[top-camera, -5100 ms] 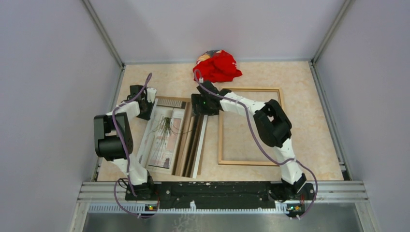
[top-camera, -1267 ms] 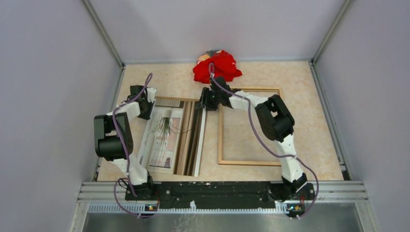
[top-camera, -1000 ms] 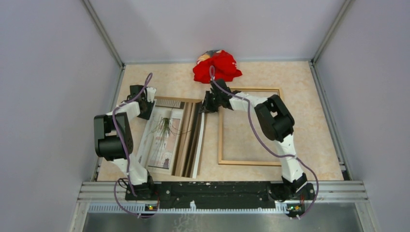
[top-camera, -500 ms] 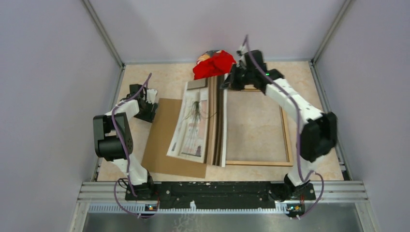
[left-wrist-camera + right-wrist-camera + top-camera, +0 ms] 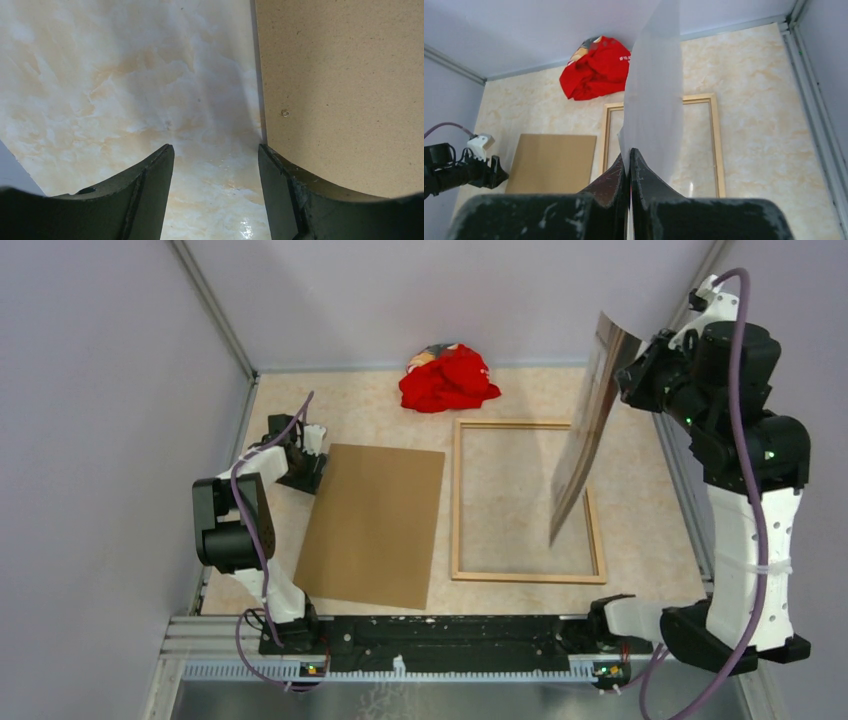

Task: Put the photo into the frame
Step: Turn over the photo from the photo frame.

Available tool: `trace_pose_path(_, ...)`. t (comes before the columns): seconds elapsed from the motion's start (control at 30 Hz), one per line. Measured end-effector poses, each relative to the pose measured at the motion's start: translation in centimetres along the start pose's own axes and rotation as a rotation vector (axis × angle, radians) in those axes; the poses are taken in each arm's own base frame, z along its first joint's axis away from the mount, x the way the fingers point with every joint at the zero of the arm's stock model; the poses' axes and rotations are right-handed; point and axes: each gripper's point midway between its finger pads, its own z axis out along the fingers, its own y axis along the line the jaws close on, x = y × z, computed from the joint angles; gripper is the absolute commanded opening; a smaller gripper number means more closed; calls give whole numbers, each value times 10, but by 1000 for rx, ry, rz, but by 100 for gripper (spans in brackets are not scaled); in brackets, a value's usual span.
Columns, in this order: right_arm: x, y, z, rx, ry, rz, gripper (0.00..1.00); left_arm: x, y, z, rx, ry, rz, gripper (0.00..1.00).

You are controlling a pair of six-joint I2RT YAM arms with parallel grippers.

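My right gripper (image 5: 632,365) is raised high at the right, shut on one edge of the photo (image 5: 585,440). The photo hangs nearly edge-on and tilted above the right half of the frame (image 5: 456,500). In the right wrist view the photo's white reverse (image 5: 654,90) rises from the closed gripper (image 5: 629,155), with the frame (image 5: 716,145) flat on the table below. My left gripper (image 5: 308,468) rests low by the far left corner of the brown board (image 5: 375,525). It stands open (image 5: 215,155) over bare tabletop, its right finger at the board's edge (image 5: 345,90).
A crumpled red cloth (image 5: 448,378) lies at the back wall behind the frame. The board lies flat just left of the frame. Grey walls with metal rails close the table on three sides. The red cloth (image 5: 596,75) also shows in the right wrist view.
The right arm has lifted the photo off the board and swung it up and to the right, above the frame. The board now lies bare. The left gripper has opened in place.
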Motion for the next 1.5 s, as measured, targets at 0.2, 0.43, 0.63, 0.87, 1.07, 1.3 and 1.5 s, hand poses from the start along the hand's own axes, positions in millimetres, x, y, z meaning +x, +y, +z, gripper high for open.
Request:
trace_pose_path(0.2, -2, 5, -8, -17, 36, -11, 0, 0, -1, 0, 4, -2, 0, 69)
trace_pose_path(0.43, 89, 36, 54, -61, 307, -39, 0, -2, -1, -2, 7, -12, 1, 69)
trace_pose_path(0.63, 193, 42, 103, -6, 504, 45, 0, -3, -2, -2, 10, -14, 1, 69)
trace_pose_path(0.87, 226, 51, 154, 74, 481, 236, 0, -4, -1, -5, 7, -22, 2, 68)
trace_pose_path(1.07, 256, 55, 191, 206, 461, 337, 0, -4, -2, -7, 7, -24, 6, 68)
trace_pose_path(1.3, 254, 45, 211, 325, 354, 459, 0, -2, -2, -6, 9, -20, 8, 68)
trace_pose_path(1.5, 242, 45, 224, 362, 262, 578, 0, 1, -4, -5, 11, -13, 9, 67)
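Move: Below and to the left of the raised right hand, which already pinches the photo by an edge, lies the light wooden frame, its middle some 11 cm left, 2 cm ahead and 44 cm down. The brown board lies about 43 cm left and 4 cm back of the hand, the red cloth some 27 cm left and 27 cm ahead. From the left hand, low by the board's left edge, the frame's middle is about 46 cm right and 5 cm back. Sinking towards the wooden frame with the photo still pinched in shut fingers, the right hand rises a touch, then swoops some 28 cm down and 13 cm left, the fingers tipping down about 30 degrees. It slows over the frame's far part while easing about 12 cm forward, rolling its left side up and turning clockwise to spread the photo out beneath. ##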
